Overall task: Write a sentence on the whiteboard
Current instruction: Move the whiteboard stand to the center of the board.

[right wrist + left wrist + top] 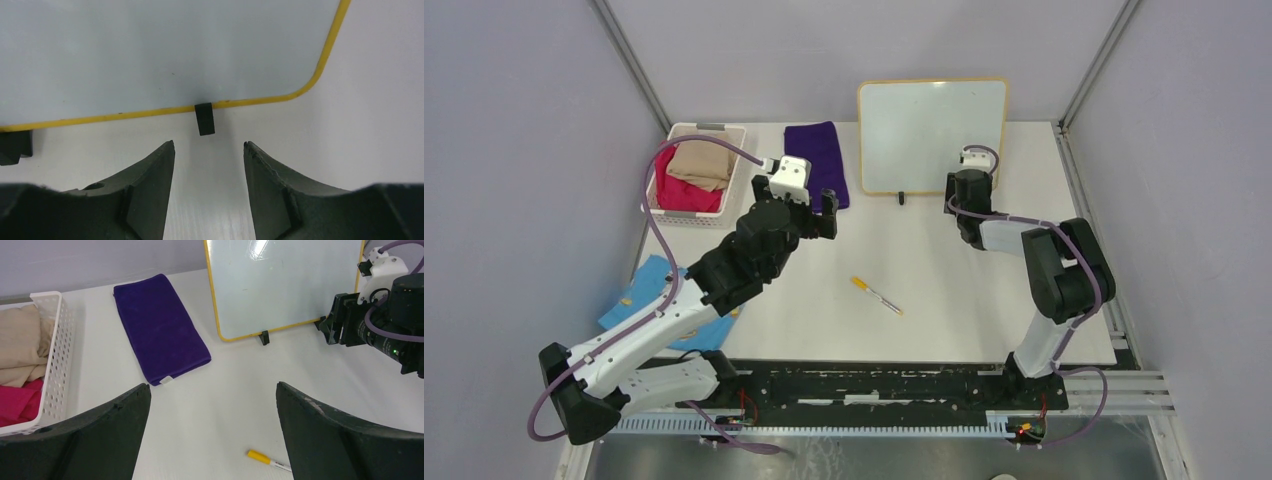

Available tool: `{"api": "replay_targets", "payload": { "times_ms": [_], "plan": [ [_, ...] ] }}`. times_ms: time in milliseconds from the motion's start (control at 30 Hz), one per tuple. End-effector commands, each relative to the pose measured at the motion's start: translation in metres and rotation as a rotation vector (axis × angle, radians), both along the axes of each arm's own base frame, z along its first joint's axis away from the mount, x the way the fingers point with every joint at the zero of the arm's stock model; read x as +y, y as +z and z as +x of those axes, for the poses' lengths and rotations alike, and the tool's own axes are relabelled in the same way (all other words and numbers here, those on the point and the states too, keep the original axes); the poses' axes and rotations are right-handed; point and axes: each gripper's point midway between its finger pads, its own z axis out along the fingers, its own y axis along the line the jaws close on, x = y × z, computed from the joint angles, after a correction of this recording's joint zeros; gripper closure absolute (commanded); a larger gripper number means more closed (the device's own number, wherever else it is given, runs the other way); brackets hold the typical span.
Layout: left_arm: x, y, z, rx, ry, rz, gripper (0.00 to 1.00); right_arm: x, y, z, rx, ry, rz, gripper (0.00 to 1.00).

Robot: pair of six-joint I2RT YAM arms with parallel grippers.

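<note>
The whiteboard [932,135] [285,285] [150,50] stands upright at the back of the table on small black feet, with a yellow frame. Its face is blank and no sentence is in view. A marker [877,296] [267,460] with a yellow cap lies flat on the table's middle. My left gripper [814,212] [212,385] hovers open over the table, between the purple cloth and the marker, holding nothing. My right gripper [337,325] [209,143] is low at the board's lower right corner. Its jaws are open and empty, just short of the right foot [204,119].
A purple cloth [817,160] [160,330] lies left of the board. A white basket [664,175] [57,365] of beige and pink cloths sits at the back left. A blue cloth [639,300] lies at the table's left edge. Grey walls enclose the table.
</note>
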Motion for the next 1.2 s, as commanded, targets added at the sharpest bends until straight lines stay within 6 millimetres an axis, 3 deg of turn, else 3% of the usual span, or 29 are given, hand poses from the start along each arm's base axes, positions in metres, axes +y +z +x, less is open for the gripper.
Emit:
{"api": "replay_targets", "payload": {
  "times_ms": [0, 400, 567, 900, 1167],
  "plan": [
    [-0.007, 0.021, 0.0, -0.034, -0.014, -0.06, 0.01, 0.005, 0.008, 0.023, -0.025, 0.016, 0.031, 0.42],
    [-0.009, 0.016, 0.003, -0.024, -0.01, -0.046, 0.01, 0.01, -0.005, 0.043, 0.012, 0.007, 0.074, 0.46],
    [-0.01, 0.014, 0.004, -0.019, -0.012, -0.041, 0.01, 0.008, -0.01, 0.047, 0.024, 0.005, 0.066, 0.52],
    [-0.013, 0.01, 0.005, -0.009, -0.014, -0.035, 0.01, 0.001, -0.015, 0.052, 0.037, -0.004, 0.051, 0.52],
    [-0.015, 0.007, 0.006, -0.002, -0.016, -0.031, 0.01, 0.0, -0.018, 0.05, 0.046, 0.018, 0.028, 0.68]
  ]
}}
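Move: The right hand, about half open, has the whiteboard's right stand some 4 cm ahead, straight in line, and about 4 cm below it. The left stand is level with that one, roughly 14 cm to the hand's left; the whiteboard's middle is about 9 cm ahead, 7 cm to the left and 5 cm above. From the left hand, the right stand lies about 17 cm ahead, 36 cm to the right and 28 cm below. The right hand reaches forward about 3.5 cm and sinks nearly 4 cm to the right stand at the whiteboard's lower edge, the forward part coming mostly first, while the wrist tips about 5 degrees further down. Its fingers narrow slowly, then faster at the end, until they straddle the stand, the right finger touching its side, while the open left hand sinks under 2 cm well away from the board. ##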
